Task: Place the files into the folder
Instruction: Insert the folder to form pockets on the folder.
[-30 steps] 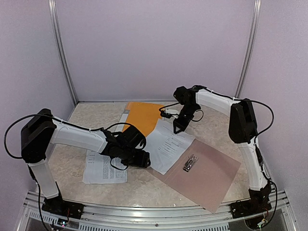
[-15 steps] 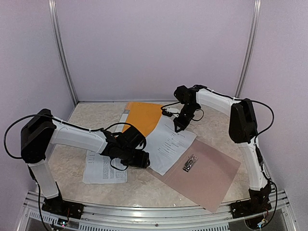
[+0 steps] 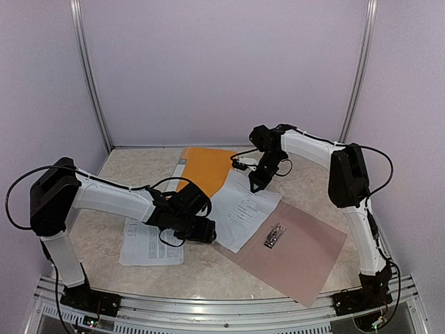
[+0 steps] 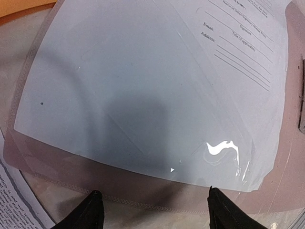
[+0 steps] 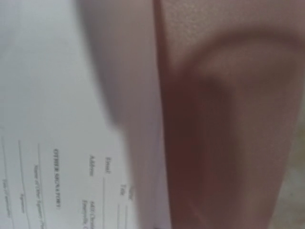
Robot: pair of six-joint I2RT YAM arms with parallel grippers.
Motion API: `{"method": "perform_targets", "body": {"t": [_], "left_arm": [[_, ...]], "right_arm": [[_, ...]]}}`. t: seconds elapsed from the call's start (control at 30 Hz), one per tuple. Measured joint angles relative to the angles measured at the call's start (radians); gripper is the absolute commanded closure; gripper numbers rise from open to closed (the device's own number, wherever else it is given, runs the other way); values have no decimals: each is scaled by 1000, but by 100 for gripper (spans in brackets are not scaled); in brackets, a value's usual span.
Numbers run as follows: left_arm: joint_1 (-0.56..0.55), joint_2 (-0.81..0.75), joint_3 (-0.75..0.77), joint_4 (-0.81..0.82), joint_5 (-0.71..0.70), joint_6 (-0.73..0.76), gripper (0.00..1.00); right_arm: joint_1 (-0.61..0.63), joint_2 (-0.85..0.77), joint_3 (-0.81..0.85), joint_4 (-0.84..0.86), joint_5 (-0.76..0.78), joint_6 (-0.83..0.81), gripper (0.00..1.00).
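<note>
A white file (image 3: pixel 243 207) lies slanted, its right part on the open taupe folder (image 3: pixel 295 254) by the metal clip (image 3: pixel 274 235). My right gripper (image 3: pixel 256 182) is shut, tip down on this sheet's far edge; its wrist view gives only a blurred close-up of the sheet (image 5: pixel 52 143) and the taupe cover (image 5: pixel 228 119). My left gripper (image 3: pixel 208 232) is open at the sheet's near left edge. In its wrist view the fingertips (image 4: pixel 94 210) straddle the glossy sheet's edge (image 4: pixel 143 95) without touching it. A second printed file (image 3: pixel 149 243) lies flat to the left.
An orange cover (image 3: pixel 205 167) lies at the back centre, partly under the white sheet. Purple walls with metal posts (image 3: pixel 90 76) close in the table on three sides. A metal rail (image 3: pixel 208 306) runs along the near edge.
The right arm has shifted very slightly to the left with its tip on the sheet. The left gripper and both files have stayed where they were.
</note>
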Motion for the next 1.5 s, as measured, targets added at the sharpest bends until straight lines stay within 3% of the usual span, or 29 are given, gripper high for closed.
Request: {"method": "perform_targets", "body": {"t": [0.33, 0.6, 0.73, 1.5], "left_arm": [[-11, -6, 0, -32, -44, -11, 27], [-19, -80, -76, -68, -73, -60, 12], [-14, -108, -103, -70, -72, -90, 10], [121, -76, -69, 35, 100, -433, 7]], "right_arm": [[10, 0, -26, 5, 8, 1, 100], [9, 0, -27, 6, 28, 4, 100], [6, 0, -27, 6, 30, 6, 100], [6, 0, -27, 6, 32, 17, 100]]}}
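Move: The folder's left corner is some 7 cm left and 4 cm ahead of the open left hand, nearly at its height. From that hand, the white paper's middle is about 10 cm ahead and 7 cm right, the metal clip 16 cm right and 1 cm ahead, the printed sheets 17 cm left and 1 cm back. The shut right hand is at the paper's far end, whose middle is about 9 cm back and 3 cm left. Left hand sweeps left about 4 cm towards the folder's corner, opening wider, swings counter-clockwise; right keeps the paper. ##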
